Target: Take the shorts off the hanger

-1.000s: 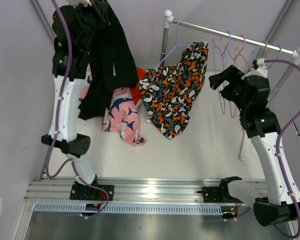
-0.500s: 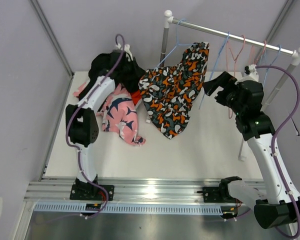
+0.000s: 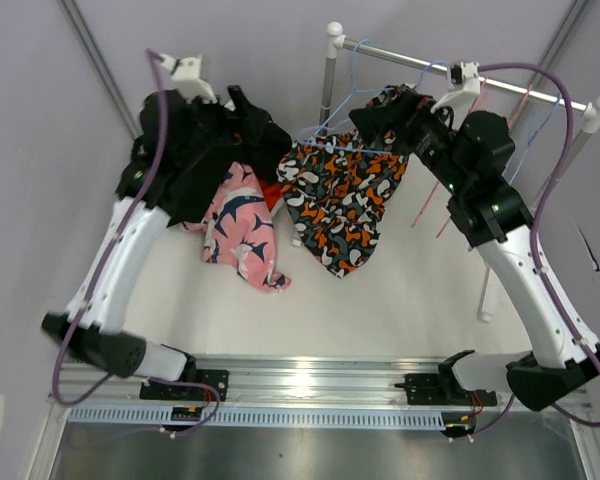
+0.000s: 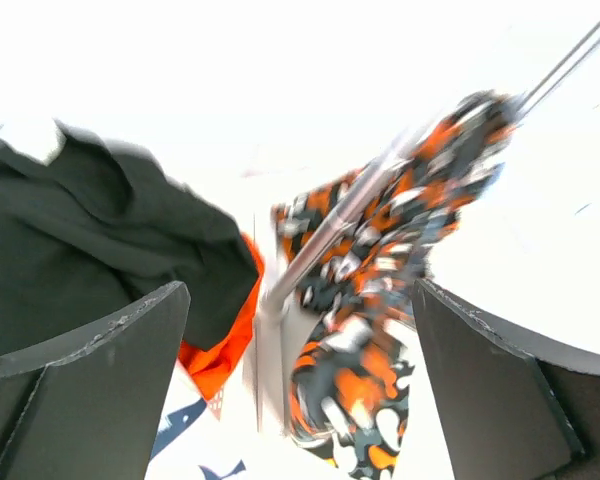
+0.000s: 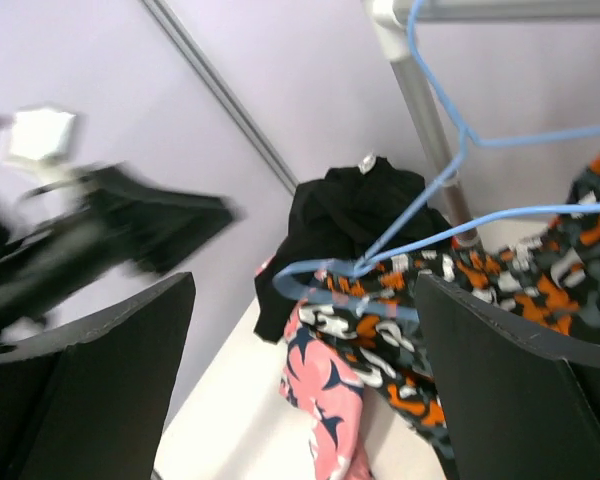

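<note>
The orange, black and white patterned shorts (image 3: 345,195) hang on a blue hanger (image 3: 330,128) at the left end of the rail (image 3: 500,88). My right gripper (image 3: 372,118) is open just right of that hanger (image 5: 380,268), with nothing between its fingers (image 5: 305,290). The black shorts (image 3: 265,140), pink shorts (image 3: 238,225) and orange-red shorts (image 3: 273,190) lie in a heap on the table at the back left. My left gripper (image 3: 248,108) hovers open and empty above the heap; its wrist view shows the black shorts (image 4: 90,240) and patterned shorts (image 4: 380,300).
The rack's upright post (image 3: 330,70) stands between the heap and the hanging shorts. Several bare pink and blue hangers (image 3: 528,112) hang further right on the rail. The purple walls close in on the left and behind.
My left gripper lowered the black shorts onto the heap, let go, opened and lifted away. My right arm swung left along the rail to the patterned shorts' hanger.
</note>
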Available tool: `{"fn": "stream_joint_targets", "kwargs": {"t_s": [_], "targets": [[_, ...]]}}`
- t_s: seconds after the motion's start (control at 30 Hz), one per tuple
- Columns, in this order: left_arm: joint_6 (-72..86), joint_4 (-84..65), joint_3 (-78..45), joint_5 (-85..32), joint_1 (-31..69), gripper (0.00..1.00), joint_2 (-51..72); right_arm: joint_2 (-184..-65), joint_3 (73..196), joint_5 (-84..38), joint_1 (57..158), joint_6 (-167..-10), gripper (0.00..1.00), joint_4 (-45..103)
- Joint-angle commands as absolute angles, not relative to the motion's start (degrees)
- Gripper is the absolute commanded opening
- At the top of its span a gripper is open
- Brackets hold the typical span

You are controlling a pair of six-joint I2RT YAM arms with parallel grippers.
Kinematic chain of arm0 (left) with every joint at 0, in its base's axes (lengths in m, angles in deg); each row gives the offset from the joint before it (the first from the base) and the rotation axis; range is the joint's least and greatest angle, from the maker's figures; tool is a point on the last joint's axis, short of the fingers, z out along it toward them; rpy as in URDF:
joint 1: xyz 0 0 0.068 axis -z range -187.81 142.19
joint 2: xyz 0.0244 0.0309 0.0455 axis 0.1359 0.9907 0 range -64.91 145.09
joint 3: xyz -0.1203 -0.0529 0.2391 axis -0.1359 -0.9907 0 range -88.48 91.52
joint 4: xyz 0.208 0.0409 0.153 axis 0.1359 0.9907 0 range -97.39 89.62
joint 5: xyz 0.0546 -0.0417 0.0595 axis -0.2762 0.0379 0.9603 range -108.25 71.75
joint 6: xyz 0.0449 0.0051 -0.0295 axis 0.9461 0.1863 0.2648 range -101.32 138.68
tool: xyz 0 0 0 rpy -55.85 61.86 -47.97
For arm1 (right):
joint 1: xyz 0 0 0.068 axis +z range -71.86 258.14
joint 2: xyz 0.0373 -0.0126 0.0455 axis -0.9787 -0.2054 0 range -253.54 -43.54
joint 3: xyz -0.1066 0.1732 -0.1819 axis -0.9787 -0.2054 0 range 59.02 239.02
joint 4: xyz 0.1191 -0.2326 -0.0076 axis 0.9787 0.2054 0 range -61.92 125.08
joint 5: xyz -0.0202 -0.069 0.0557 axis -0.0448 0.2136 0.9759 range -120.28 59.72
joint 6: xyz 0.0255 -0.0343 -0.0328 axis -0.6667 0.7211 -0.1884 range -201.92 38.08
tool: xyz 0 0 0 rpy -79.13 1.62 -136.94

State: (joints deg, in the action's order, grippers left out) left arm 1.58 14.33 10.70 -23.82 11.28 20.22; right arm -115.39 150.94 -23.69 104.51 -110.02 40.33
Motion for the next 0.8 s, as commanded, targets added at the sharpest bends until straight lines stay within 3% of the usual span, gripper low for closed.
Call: {"fn": "stream_joint_targets", "kwargs": {"t_s": [0.0, 0.3, 0.77], "targets": [[4.35, 17.13, 3.92, -20.45, 11.26, 0.99, 8.61, -121.22, 158.14, -26.76, 106.09, -107.84, 0.99, 39.59], [9.1, 13.19, -21.21, -20.27, 11.26, 0.99, -11.63, -131.23, 161.84, -30.2, 107.58, -108.81, 0.99, 34.33], [7.61, 8.26, -30.47, -23.53, 11.09, 0.99, -16.3, -141.53, 163.08, -35.82, 110.05, -107.23, 0.95, 26.5]]}}
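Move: Ahead and to the left of the open right hand, the left corner of the shorts' blue hanger lies about 15 cm forward, 13 cm left and 13 cm lower. The camo shorts' body hangs some 12 cm ahead, 7 cm left and 22 cm below that hand; the rail's left end is about 20 cm ahead, 7 cm left and 5 cm up. From the left hand, the hanger corner is roughly 5 cm forward, 10 cm right and 7 cm lower. Reaching forward about 12 cm, the right hand also sinks and slides left, some 8 cm each, closing in on the blue hanger and the shorts' waistband, its fingers still wide open. Meanwhile the left hand, open and empty, draws back some 13 cm from the laundry pile, drifting left, first rising about 5 cm and then sinking to roughly 10 cm below its start. ##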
